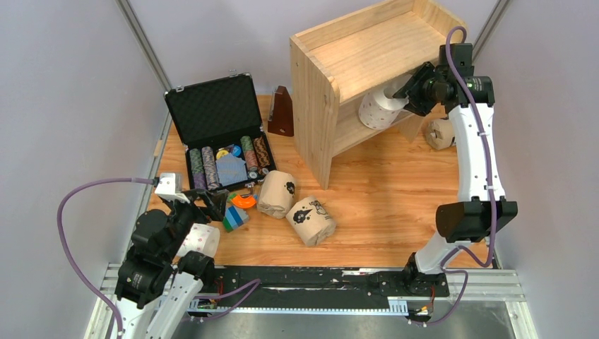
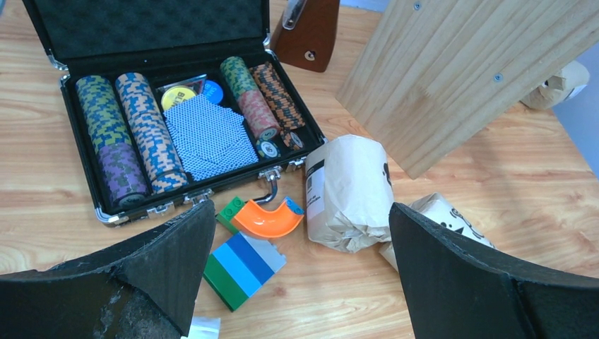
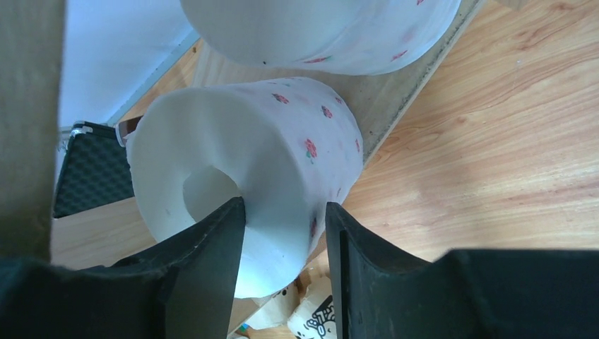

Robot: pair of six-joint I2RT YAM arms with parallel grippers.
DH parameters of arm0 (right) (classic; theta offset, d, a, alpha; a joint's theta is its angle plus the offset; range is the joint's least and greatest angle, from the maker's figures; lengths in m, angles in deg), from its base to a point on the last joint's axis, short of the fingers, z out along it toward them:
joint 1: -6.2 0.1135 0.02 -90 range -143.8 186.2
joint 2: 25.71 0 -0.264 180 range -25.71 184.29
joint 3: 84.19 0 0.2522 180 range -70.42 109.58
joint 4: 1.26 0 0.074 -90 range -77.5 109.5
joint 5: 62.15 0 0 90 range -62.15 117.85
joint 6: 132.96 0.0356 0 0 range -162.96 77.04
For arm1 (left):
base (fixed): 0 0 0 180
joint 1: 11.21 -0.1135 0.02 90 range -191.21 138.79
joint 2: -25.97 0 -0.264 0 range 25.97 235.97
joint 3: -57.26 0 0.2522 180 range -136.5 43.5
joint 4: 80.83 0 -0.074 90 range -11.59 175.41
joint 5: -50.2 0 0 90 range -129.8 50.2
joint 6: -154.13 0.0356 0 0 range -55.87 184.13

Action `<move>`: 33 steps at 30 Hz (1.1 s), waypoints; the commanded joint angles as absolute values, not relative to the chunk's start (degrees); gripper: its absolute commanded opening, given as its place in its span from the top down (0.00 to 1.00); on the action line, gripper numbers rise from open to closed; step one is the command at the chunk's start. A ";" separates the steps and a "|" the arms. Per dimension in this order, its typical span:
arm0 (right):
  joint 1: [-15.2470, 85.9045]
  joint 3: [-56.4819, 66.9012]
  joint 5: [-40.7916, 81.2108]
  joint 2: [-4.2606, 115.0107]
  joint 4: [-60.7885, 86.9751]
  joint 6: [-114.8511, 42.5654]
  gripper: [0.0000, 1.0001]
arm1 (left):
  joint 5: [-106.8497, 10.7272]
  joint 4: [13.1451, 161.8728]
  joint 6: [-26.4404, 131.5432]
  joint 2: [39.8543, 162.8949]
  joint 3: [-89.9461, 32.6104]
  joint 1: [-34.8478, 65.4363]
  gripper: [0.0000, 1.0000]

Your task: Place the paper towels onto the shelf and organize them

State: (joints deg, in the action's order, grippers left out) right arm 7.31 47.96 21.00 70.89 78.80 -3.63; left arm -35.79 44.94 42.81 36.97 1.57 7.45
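Observation:
My right gripper [image 1: 408,95] is letting go of a white dotted paper towel roll [image 1: 380,109] at the open front of the pine shelf's [image 1: 374,49] lower tier. In the right wrist view the gripper's fingers are parted at the roll's [image 3: 282,141] wall, one finger in front of the core. A second white roll [image 3: 318,28] sits on the tier board [image 3: 395,99] beyond it. Two kraft rolls [image 1: 277,194] [image 1: 311,220] lie on the table. A third kraft roll [image 1: 439,133] lies right of the shelf. A white roll [image 1: 201,240] lies under my left arm. My left gripper [image 2: 301,207] is open and empty above the table.
An open black case [image 1: 219,134] of striped chip stacks and cards stands at the back left. Toy bricks [image 2: 240,265] and an orange curved piece [image 2: 267,220] lie before it. A brown wedge-shaped object [image 1: 281,113] stands between case and shelf. Grey walls close in both sides.

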 commanded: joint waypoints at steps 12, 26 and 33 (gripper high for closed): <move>7.96 26.28 20.36 48.02 63.35 -5.21 0.34 | -34.83 45.97 43.13 38.11 1.13 7.52 0.00; 11.20 0.48 8.20 28.77 57.36 -12.66 0.32 | -29.80 43.66 38.86 43.63 0.38 7.52 0.00; 13.37 -6.75 5.54 25.23 54.73 -12.64 0.32 | -16.47 29.46 21.99 54.20 -3.18 7.52 0.00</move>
State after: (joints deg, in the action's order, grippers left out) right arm 12.70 -5.32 8.39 27.07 59.92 -11.19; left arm -26.30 38.66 33.83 49.48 0.24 7.45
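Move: Just left of the right hand, on the middle board of the shelf, is the white roll it is placing, its middle some 4 cm left, 1 cm back and 5 cm lower; the first white roll stands about 6 cm right and 4 cm farther out. The flower-print brown roll lies roughly 23 cm back, 21 cm left, 27 cm below. From the left hand, the loose white roll is about 11 cm left, 2 cm back, 21 cm down, with the toy blocks 9 cm ahead, 1 cm left. Opening its fingers wider to let go of the white roll's rim, the right hand backs out of the shelf about 16 cm, rising slightly, then sinking and veering left towards the brown rolls while turning some 20 degrees counter-clockwise. Late on, the wide-open left hand sinks about 5 cm towards the loose white roll, easing forward and left, tipping down and turning counter-clockwise. ##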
